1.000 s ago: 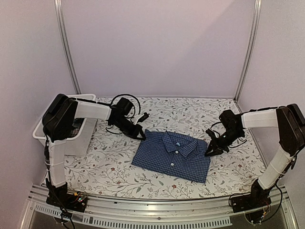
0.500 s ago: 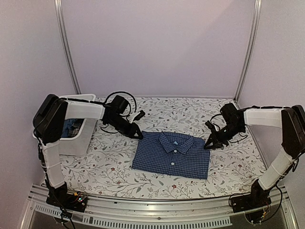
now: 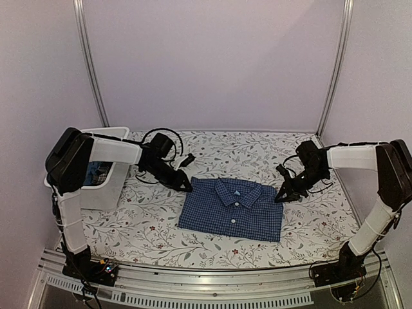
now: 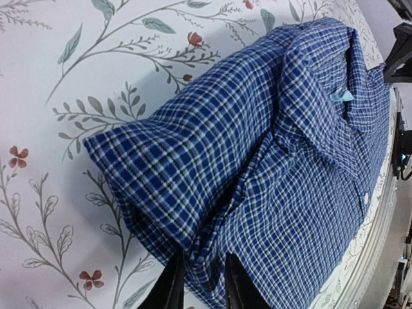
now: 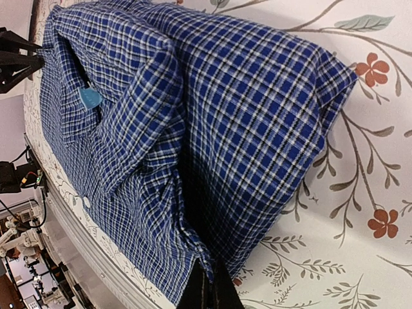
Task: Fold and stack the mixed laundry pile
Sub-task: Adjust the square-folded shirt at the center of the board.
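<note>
The blue-and-white checked shirt [image 3: 233,209] lies folded and flat on the tablecloth at the centre, collar toward the back. My left gripper [image 3: 187,187] is at its back-left corner. In the left wrist view its fingers [image 4: 170,286] stand slightly apart, open, with the shirt's [image 4: 270,148] folded edge lying loose between them. My right gripper [image 3: 280,197] is at the shirt's back-right corner, and in the right wrist view this gripper [image 5: 209,290] is shut on a pinch of the shirt's [image 5: 212,109] edge. More cloth [image 3: 98,172] shows inside the tub.
A white plastic tub [image 3: 106,190] stands at the left, under my left arm. The floral tablecloth [image 3: 161,235] covers the table. A metal rail [image 3: 212,283] runs along the near edge, and upright poles stand at the back corners.
The shirt has been squared up and laid flat. My left gripper's jaws have parted from shut. The right gripper stays shut on the shirt's corner.
</note>
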Tool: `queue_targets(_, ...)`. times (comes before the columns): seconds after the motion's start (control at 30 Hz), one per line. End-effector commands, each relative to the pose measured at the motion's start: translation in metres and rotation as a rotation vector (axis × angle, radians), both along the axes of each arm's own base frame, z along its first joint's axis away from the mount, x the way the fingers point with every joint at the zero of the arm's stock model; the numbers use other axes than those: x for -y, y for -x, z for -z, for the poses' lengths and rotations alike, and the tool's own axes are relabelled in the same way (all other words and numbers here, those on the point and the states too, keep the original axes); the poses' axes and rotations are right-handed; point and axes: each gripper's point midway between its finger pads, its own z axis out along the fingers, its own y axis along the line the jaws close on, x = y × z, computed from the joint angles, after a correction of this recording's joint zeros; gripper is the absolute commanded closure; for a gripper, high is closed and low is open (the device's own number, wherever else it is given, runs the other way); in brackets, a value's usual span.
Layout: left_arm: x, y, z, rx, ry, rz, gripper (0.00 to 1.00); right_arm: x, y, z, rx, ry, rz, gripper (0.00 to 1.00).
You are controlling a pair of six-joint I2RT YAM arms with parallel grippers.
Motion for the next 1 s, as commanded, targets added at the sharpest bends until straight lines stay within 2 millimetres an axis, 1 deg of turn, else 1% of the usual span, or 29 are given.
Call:
queue_targets(0.0, -0.005, -0.003, -0.015, 0.047, 0.015, -0.009, 0.77, -0.002, -0.005, -0.001, 0.023, -0.003, -0.015, 1.0)
queue_targets(0.23, 0.002, -0.006, -0.019, 0.046, 0.034, 0.003, 0.78, -0.004, -0.006, 0.001, 0.017, -0.012, -0.019, 1.0)
queue_targets(0.37, 0.007, -0.007, -0.025, 0.058, 0.049, 0.016, 0.81, -0.005, -0.006, 0.002, 0.013, -0.014, -0.018, 1.0)
queue_targets(0.53, 0.009, -0.008, -0.025, 0.059, 0.045, 0.032, 0.84, -0.006, -0.007, 0.003, 0.007, -0.019, -0.019, 1.0)
queue_targets(0.77, 0.011, -0.007, -0.023, 0.046, 0.051, 0.045, 0.98, -0.006, -0.007, 0.005, 0.001, -0.022, -0.019, 1.0)
queue_targets(0.8, 0.011, -0.007, -0.023, 0.047, 0.049, 0.047, 1.0, -0.006, -0.008, 0.004, 0.002, -0.021, -0.019, 1.0)
queue_targets(0.87, 0.008, -0.007, -0.025, 0.051, 0.042, 0.044, 1.0, -0.007, -0.01, 0.002, 0.009, -0.023, -0.019, 1.0)
queue_targets(0.97, 0.001, -0.007, -0.033, 0.065, 0.049, 0.028, 1.0, -0.01, -0.016, -0.009, 0.045, -0.04, -0.026, 1.0)
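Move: The square-folded shirt's left edge lies between the left hand's slightly parted fingers, only about 1 cm below the hand point. The shirt's far-left corner is some 5 cm farther ahead of the hand, level with it sideways; the collar lies about 15 cm to its right and 2 cm back. The right hand already pinches the right edge, about 1 cm below its hand point, with the far-right corner roughly 6 cm ahead and 1 cm to the left. Dipping barely half a centimetre onto the shirt's left edge with its fingers slightly parted, the left hand then rises about 2 cm, easing a little to the right and forward as the fingers close and pinch the raised ridge of cloth. The right hand keeps its shut-fingered pinch on the opposite edge and sinks about 1 cm near the end. ##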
